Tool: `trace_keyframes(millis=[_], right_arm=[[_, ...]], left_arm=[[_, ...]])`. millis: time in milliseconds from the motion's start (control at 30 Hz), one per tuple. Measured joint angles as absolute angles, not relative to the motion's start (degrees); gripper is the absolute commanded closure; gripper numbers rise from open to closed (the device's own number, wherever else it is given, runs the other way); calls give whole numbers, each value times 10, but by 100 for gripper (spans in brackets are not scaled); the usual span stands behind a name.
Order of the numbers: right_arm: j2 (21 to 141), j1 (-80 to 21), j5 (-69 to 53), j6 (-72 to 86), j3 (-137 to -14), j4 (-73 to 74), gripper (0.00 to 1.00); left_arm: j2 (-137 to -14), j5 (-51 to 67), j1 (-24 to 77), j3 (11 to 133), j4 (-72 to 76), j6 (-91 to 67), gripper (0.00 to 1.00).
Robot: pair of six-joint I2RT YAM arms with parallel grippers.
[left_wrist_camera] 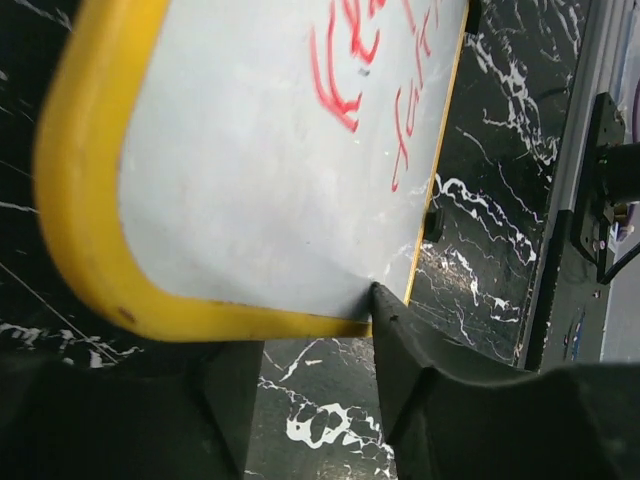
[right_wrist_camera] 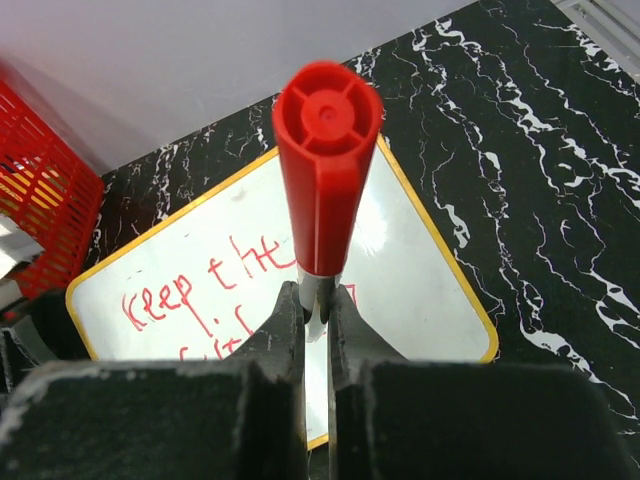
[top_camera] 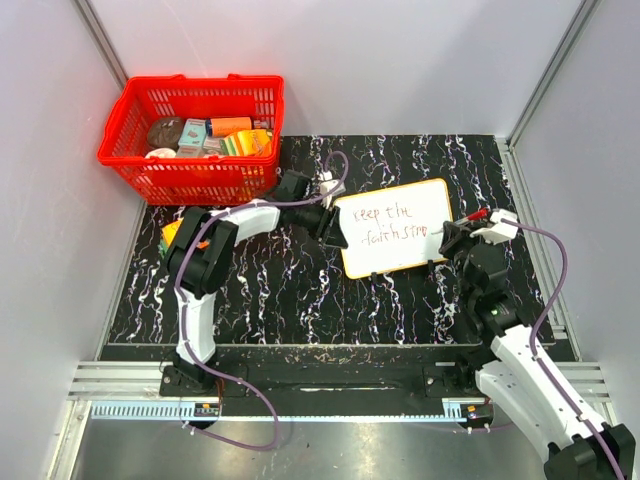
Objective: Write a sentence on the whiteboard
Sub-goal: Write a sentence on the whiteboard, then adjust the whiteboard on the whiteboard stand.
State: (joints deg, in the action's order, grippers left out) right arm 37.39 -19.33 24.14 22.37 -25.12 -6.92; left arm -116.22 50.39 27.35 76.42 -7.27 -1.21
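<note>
The whiteboard (top_camera: 395,228) stands propped up on the black marbled table, white with a thin yellow rim. The sentence (top_camera: 390,225) runs in two red handwritten lines, the top one reading "keep the". My left gripper (top_camera: 330,225) is at the board's left edge. In the left wrist view its jaws stand apart, with the yellow rim (left_wrist_camera: 90,250) of the whiteboard (left_wrist_camera: 270,170) across the fingertips and the table showing in the gap. My right gripper (right_wrist_camera: 315,300) is shut on a red marker (right_wrist_camera: 325,170) over the board's right part, cap end towards the camera. The marker's tip is hidden.
A red basket (top_camera: 195,135) with several packets stands at the back left. A small orange and yellow object (top_camera: 170,235) lies beside the left arm. Grey walls close the back and both sides. An aluminium rail (top_camera: 320,385) runs along the near edge.
</note>
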Motion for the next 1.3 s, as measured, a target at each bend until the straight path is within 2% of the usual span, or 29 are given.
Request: trace_keyframes(millis=[67,100,167,233,500,633,733,900,1133,1300], right_arm=[[367,-193,239,226,-251,-63,100],[363,-193,239,226,-251,-61,100],[357,-193,238,228,-251,-58,100],[351,-193,238,228,-251,-55,100],[331,-193,230,228,-251,-41,100],[326,-193,225,229,-251,-34,100],[320,-193,215,230,-251,-30,100],[314,-193,197,233,-251,-18,100],[293,-193,182,235,-251,17,100],[288,-193,170,234,-251,31,100]], left_arm=[[-1165,498,278,764,-88,1,32],[-1165,492,279,762,-95,4,24],[-1164,478,283,754,-95,10,16],[-1160,463,284,737,-94,12,2],[-1037,364,284,678,-118,8,1],[-948,312,284,686,-129,6,1],[-931,295,284,737,-151,7,1],[-1009,302,284,898,-197,24,1],[-1197,333,284,1146,-332,92,1],[-1303,369,284,1270,-427,138,1]])
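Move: My left hand is at the whiteboard's left edge: the board's middle lies about 13 cm to its right, 3 cm ahead and 2 cm lower, and the board's far-left corner some 9 cm ahead, 1 cm left and about 1 cm lower. The red basket is roughly 32 cm left and 20 cm ahead. From my right hand, which holds the marker, the board's middle is about 8 cm ahead, 10 cm left and 15 cm below. I open my half-parted left fingers wide and come free of the whiteboard's left edge, dipping about 3 cm and easing back and left. Then I swing up some 18 cm, carry the hand forward and a little right, rolling about 20 degrees, and sink again with open fingers above the far-left corner. My right hand keeps the marker and draws back about 3 cm. ##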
